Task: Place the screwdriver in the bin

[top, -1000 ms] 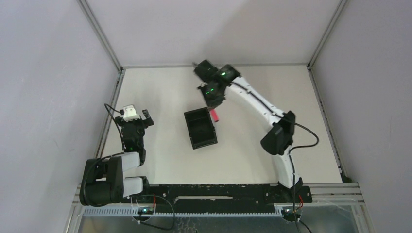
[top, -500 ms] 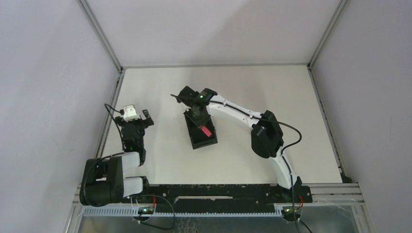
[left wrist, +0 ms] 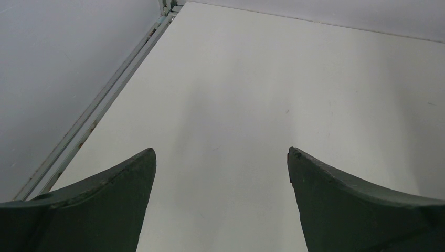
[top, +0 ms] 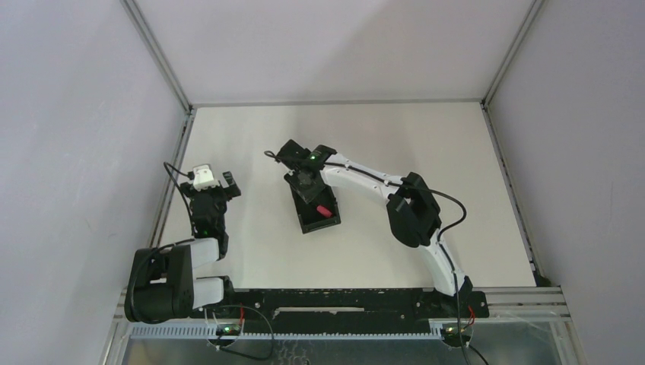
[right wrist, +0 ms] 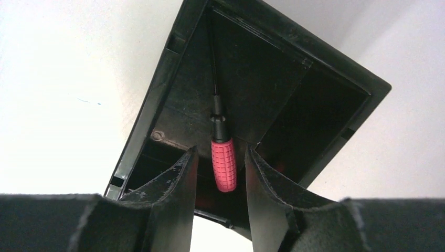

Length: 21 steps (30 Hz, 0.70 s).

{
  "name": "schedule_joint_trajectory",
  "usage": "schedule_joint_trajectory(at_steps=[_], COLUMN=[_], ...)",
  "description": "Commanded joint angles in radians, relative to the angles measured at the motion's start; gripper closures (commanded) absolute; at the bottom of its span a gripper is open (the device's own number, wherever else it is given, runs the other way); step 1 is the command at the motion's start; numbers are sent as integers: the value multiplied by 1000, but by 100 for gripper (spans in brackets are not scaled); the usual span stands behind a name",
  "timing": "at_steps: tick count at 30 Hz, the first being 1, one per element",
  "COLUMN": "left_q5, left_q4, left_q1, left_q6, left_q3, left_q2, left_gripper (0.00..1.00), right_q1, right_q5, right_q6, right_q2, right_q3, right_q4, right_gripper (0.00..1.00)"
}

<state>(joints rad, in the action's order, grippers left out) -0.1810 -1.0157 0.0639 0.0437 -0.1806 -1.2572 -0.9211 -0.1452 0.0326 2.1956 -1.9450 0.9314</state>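
Observation:
The bin (top: 320, 226) is a small black tray on the white table, mid-left. The screwdriver (top: 322, 211), red-handled, lies inside it near its front right corner. My right gripper (top: 308, 184) hovers over the bin's far half. In the right wrist view its jaws (right wrist: 220, 149) stand open on either side of the red handle of the screwdriver (right wrist: 224, 167), with a gap on both sides. The dark shaft points into the bin's (right wrist: 157, 94) larger compartment. My left gripper (top: 208, 184) rests at the table's left side, open (left wrist: 221, 151) over bare table.
The metal frame rail (left wrist: 99, 107) runs along the table's left edge next to my left gripper. Grey walls close in the table on three sides. My right arm's elbow (top: 413, 209) hangs to the right of the bin.
My right arm swung from behind the bin to above it, carrying the screwdriver. Its jaws have since parted and the screwdriver now sits loose in the bin. The left arm has not moved.

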Motion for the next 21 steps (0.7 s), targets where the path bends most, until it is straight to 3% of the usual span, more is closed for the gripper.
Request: schedule_joint_trajectory(at_steps=[1, 4, 6, 7, 8, 9, 15, 21], left_q5=[-2, -2, -2, -2, -2, -2, -2, -3], left_q4=[-40, -40, -39, -40, -40, -40, -40, -40], left_q1=[-4, -4, -4, -4, -4, -4, -4, -5], left_q6=[-16, -16, -16, -16, -16, -16, -17, -16], left_q3=[-13, -14, -13, -13, -13, -13, -13, -14], left_q2=[-1, -1, -1, -1, 0, 0, -1, 0], left_gripper=[0, 0, 0, 0, 0, 0, 0, 0], right_q1=[-10, -13, -13, -13, -13, -12, 17, 123], right_q5=[-41, -52, -66, -73, -82, -90, -113, -41], right_q6=[33, 41, 45, 43, 41, 37, -4, 96], right_q2=[-109, -193, -261, -302, -345, -390, -720, -1056], right_q3=[-14, -4, 14, 32, 60, 98, 387, 721], right_q4=[-27, -34, -44, -56, -70, -96, -300, -481], right_gripper=[55, 55, 49, 41, 18, 3, 0, 0])
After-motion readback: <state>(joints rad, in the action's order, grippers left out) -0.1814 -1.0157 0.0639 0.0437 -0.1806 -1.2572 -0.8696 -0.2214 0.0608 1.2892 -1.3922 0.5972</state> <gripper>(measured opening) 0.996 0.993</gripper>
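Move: The screwdriver already lies loose in the bin, its middle nearly straight under the right hand, about 1 cm ahead and 1 cm to the right, some 4 cm below. The bin's middle is about 1 cm ahead, level sideways and 3 cm below. From the idle left hand, the screwdriver lies roughly 30 cm to the right, 3 cm back and 8 cm lower. The right hand lifts away from the bin and the released screwdriver, nearly straight up at first, then speeding up and swinging off to the right and slightly back, rising about 22 cm in all and ending some 10 cm farther right. On the way the wrist tips the fingers up by some 40 degrees, from pointing mostly down to pointing forward and left, and the half-open fingers spread fully, holding nothing. ##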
